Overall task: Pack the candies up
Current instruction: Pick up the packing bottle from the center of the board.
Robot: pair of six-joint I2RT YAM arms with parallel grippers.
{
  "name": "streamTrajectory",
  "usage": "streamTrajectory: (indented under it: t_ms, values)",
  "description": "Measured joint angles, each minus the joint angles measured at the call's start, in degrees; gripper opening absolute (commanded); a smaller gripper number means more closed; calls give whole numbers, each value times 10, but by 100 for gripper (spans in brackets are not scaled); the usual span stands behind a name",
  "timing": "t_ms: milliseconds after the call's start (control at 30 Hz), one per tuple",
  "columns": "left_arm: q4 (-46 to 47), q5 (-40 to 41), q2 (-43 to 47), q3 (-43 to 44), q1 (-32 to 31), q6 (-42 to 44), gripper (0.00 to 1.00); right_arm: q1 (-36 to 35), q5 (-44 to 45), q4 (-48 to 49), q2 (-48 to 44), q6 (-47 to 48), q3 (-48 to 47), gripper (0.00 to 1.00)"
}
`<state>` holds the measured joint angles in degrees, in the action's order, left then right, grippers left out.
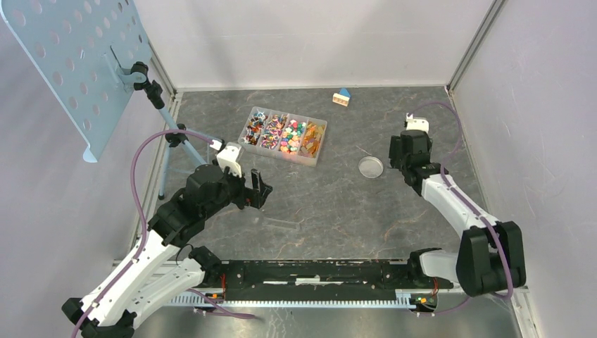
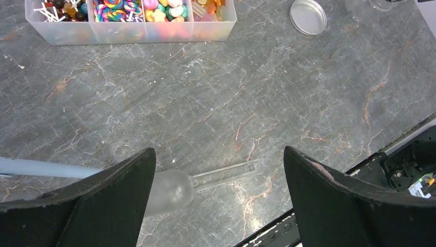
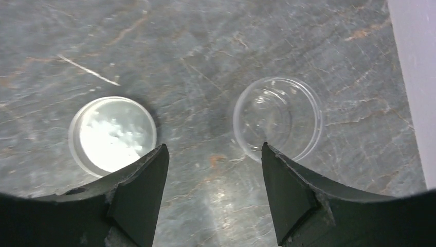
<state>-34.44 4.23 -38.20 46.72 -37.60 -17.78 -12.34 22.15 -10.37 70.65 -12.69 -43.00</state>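
The candies lie sorted by kind in a clear divided box at the back centre of the table. The left wrist view shows them at its top edge. My left gripper hangs wide open above a clear plastic scoop, which lies flat on the table. My right gripper is open over bare table. A round silver lid lies to its left. A clear round cup sits to its right, its rim by the right fingertip.
A small blue-roofed toy house stands near the back wall. A perforated blue panel on a tripod leans over the left side. A black rail runs along the near edge, and walls enclose the table.
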Motion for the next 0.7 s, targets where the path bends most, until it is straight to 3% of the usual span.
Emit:
streamTrajectory:
  t_ms: [233,467,700]
  values:
    - [0,2,0,0,0,5,100,76,-31,-3,58,31,-1,56]
    - [0,2,-3,-1,0,15,100,106,-57,0,91,38,-1,37]
    - [0,2,-3,-2,0,18,100,106,-87,-1,93,55,-4,10]
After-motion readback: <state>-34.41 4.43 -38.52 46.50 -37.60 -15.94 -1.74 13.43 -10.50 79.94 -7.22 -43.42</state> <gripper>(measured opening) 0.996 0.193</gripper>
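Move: The packing bottle stands upright about 8 cm to the right hand's right, level with it fore and aft, its middle some 9 cm lower. The round lid lies about 7 cm left and 1 cm back of that hand; the candy box is far off, some 35 cm left and 8 cm ahead. From the left hand, the bottle is roughly 48 cm right and 12 cm ahead. The right hand sinks and goes right, each about 5 cm, tipping down, fingers nearly closing astride the bottle's left rim. ##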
